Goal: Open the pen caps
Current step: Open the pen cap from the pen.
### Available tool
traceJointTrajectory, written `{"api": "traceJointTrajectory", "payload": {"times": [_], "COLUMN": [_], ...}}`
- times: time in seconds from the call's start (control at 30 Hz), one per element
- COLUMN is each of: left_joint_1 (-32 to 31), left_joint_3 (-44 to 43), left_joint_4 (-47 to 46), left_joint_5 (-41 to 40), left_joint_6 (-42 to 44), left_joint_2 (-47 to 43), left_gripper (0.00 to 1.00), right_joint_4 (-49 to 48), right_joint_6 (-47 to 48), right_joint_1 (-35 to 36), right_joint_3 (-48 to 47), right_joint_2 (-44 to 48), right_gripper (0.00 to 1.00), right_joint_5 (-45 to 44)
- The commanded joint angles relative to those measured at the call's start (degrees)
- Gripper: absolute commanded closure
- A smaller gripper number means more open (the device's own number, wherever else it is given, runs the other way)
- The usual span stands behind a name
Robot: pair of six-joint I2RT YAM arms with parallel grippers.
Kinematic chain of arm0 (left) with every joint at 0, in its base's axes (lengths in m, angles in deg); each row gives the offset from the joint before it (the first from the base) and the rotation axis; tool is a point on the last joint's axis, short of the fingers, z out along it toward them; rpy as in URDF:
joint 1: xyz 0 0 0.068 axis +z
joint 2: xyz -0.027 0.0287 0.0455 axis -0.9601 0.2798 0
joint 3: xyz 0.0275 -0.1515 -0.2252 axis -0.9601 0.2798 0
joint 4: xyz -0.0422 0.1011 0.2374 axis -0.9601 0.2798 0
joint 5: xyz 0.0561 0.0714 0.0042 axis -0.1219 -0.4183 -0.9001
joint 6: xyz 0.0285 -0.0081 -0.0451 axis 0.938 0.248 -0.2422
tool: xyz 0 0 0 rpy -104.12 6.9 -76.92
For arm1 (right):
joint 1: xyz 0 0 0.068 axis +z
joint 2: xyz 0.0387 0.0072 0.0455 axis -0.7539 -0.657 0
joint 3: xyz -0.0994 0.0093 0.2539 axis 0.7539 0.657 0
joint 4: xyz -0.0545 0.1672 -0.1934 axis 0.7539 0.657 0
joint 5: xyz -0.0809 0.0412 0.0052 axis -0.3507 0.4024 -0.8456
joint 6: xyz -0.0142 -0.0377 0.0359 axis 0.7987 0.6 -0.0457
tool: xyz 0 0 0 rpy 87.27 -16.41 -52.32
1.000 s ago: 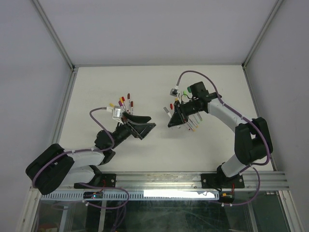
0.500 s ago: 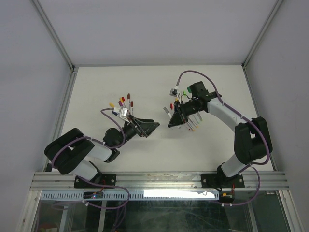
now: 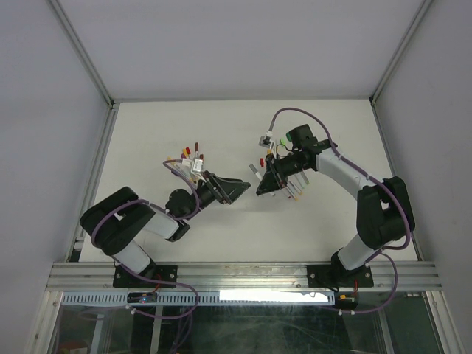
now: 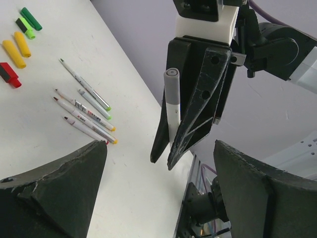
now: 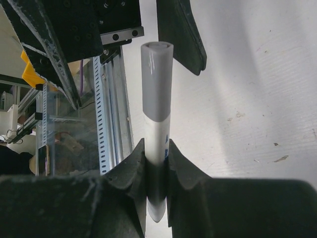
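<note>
My right gripper [image 5: 157, 163] is shut on a white pen [image 5: 157, 141] whose grey cap [image 5: 157, 79] sticks out past the fingers. In the left wrist view that pen [image 4: 171, 104] stands upright in the right gripper [image 4: 171, 148], straight ahead of my left gripper [image 4: 163, 198]. The left gripper is open, with nothing between its wide-set fingers [image 4: 59, 188]. From above, the left gripper [image 3: 240, 190] faces the right gripper [image 3: 262, 184] across a small gap. Loose pen caps lie on the table: green [image 4: 30, 18], yellow [image 4: 14, 53] and red [image 4: 9, 74].
Several uncapped pens [image 4: 84, 109] lie side by side on the white table [image 3: 324, 221], under the right arm [image 3: 295, 186]. More red and yellow caps [image 3: 188, 153] lie behind the left wrist. The metal rail [image 3: 243, 274] runs along the near table edge.
The left arm has folded and swung its gripper right, closer to the right gripper and the held pen. Its jaws have narrowed a little. The right arm has not moved.
</note>
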Motion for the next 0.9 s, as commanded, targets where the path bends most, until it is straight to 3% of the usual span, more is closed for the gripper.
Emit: {"api": "traceJointTrajectory", "payload": {"times": [0.0, 0.13, 0.33, 0.53, 0.87], "left_joint_1": [-1.5, -1.68, -1.69, -1.65, -1.71], "left_joint_3": [-3.17, -4.79, -8.56, -11.14, -13.6], "left_joint_4": [-12.49, -13.62, -15.09, -15.06, -13.63], "left_joint_5": [-1.36, -4.65, -5.5, -6.73, -4.21], "left_joint_6": [-0.78, -0.82, -1.04, -1.01, -2.28], "left_joint_2": [1.67, 4.14, 6.59, 7.52, 8.09], "left_gripper": [0.1, 0.12, 0.24, 0.3, 0.59], "right_joint_4": [-0.25, -0.33, -0.35, -0.37, -0.3], "right_joint_6": [0.79, 0.7, 0.7, 0.7, 0.79], "right_joint_1": [-0.17, -0.16, -0.19, -0.22, -0.05], "right_joint_3": [-2.77, -2.62, -2.57, -2.51, -2.4], "right_joint_2": [0.07, -0.01, -0.19, -0.23, -0.28], "right_gripper": [1.0, 1.0, 1.0, 1.0, 1.0], "right_joint_5": [2.61, 2.82, 3.17, 3.32, 3.18]}}
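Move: Just ahead of the open left hand is the grey pen cap, about 5 cm forward, 4 cm right and 3 cm higher. It sits on the pen held by the right hand, some 3 cm ahead, 2 cm left and 3 cm above that hand. On the table, roughly 13 cm below the left hand, lie a loose red cap about 17 cm ahead and 9 cm right, and the bare pens some 13 cm ahead and 19 cm right. Bringing its open fingers around the grey cap, the left hand eases right, then swings mainly forward and, later, upward: about 4 cm forward, 3 cm right and 2.5 cm up in all, hardly turning. Its fingers close to about half their opening, one on each side of the cap. The right hand stays put, still pinching the pen with the cap pointing up. ##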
